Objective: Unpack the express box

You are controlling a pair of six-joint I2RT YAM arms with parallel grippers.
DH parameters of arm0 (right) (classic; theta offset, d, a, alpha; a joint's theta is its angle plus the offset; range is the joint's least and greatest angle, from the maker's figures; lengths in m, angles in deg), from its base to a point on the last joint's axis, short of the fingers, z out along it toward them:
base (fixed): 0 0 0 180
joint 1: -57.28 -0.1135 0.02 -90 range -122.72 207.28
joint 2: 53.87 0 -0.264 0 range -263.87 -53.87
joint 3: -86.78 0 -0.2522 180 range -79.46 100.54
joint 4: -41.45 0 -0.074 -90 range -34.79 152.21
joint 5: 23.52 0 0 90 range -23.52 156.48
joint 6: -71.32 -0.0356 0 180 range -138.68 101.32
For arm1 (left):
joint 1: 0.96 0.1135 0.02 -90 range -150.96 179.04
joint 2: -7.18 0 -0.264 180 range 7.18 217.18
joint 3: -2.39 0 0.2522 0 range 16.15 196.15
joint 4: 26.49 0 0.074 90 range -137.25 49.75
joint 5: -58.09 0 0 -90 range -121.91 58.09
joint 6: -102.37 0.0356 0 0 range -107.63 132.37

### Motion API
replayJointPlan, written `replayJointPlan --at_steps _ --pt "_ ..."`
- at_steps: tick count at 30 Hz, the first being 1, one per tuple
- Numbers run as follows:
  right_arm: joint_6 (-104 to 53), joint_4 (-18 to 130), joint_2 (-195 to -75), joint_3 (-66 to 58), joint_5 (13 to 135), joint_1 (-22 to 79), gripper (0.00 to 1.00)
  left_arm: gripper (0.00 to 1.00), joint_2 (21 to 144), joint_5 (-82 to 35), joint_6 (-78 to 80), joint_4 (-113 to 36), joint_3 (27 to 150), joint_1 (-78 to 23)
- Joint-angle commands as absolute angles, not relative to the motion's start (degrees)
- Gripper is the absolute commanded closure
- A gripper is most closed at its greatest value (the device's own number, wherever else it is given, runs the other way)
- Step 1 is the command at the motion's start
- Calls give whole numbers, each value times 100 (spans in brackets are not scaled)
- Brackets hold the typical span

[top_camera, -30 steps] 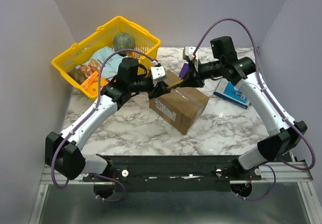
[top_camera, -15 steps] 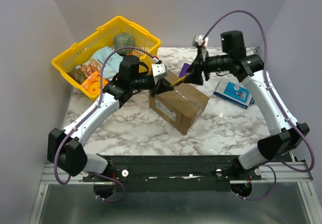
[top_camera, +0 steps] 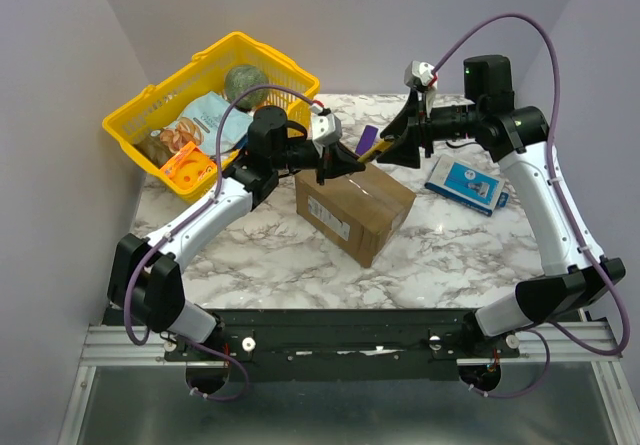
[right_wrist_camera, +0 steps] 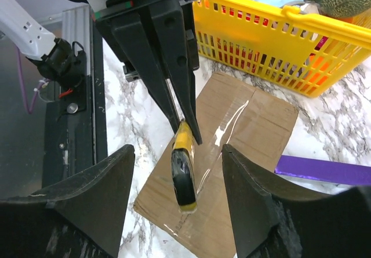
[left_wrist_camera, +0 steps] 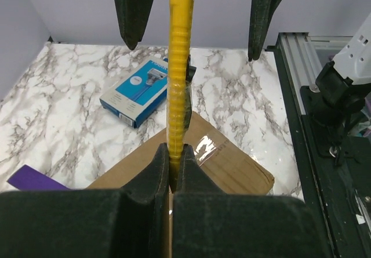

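Observation:
The express box [top_camera: 355, 210], brown cardboard with a clear taped seam, lies closed on the marble table; the left wrist view has it [left_wrist_camera: 232, 171] below the jaws. My left gripper [top_camera: 345, 162] hovers over the box's far edge, shut on one end of a yellow utility knife [left_wrist_camera: 178, 84]. The knife [top_camera: 368, 150] points toward my right gripper [top_camera: 395, 145], which stands open with a finger on either side of the knife's black end [right_wrist_camera: 184, 174], clear of it. The box's top [right_wrist_camera: 249, 124] shows beneath.
A yellow basket [top_camera: 215, 95] of groceries stands at the back left. A slim purple box [top_camera: 366, 137] lies behind the carton. A blue box [top_camera: 462, 183] lies on the table at the right. The arms' black base rail [top_camera: 330, 330] runs along the near edge.
My left gripper has shut on the knife and shifted right over the carton. My right gripper has opened off the knife and drawn back up and to the right.

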State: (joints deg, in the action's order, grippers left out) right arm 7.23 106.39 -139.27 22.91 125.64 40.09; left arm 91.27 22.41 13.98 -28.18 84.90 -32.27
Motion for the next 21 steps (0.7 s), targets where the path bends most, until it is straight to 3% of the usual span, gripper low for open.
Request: replayJointPlan --at_steps 1,21 --pt "988 10926 -14053 2416 12722 3944 34 100 9225 2451 1263 -2505 8760 -3286" --pt "1173 10935 -14097 2206 12405 3742 59 100 9542 2416 956 -2259 9006 -3418"
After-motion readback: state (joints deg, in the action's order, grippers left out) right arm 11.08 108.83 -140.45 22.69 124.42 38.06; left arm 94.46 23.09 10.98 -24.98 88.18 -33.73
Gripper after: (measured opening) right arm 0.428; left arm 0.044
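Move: My left hand already holds the yellow box cutter, pointing right; my right gripper waits open some 7 cm to its right and 1 cm farther out. From my right hand the cutter's free black end lies about 1 cm left and 2 cm below, level ahead. The cardboard box sits roughly 25 cm below, 3 cm ahead and 6 cm left; the purple box lies about 15 cm ahead, 3 cm left, the blue box 6 cm ahead, 20 cm right, both on the table. I narrow my right fingers around the cutter's free end, from wide open to under half, while sinking about 1.5 cm and edging a little left over it. My left hand keeps its pinch and feeds the cutter some 2 cm right and then 1 cm up, deeper into that gap, above the cardboard box. ##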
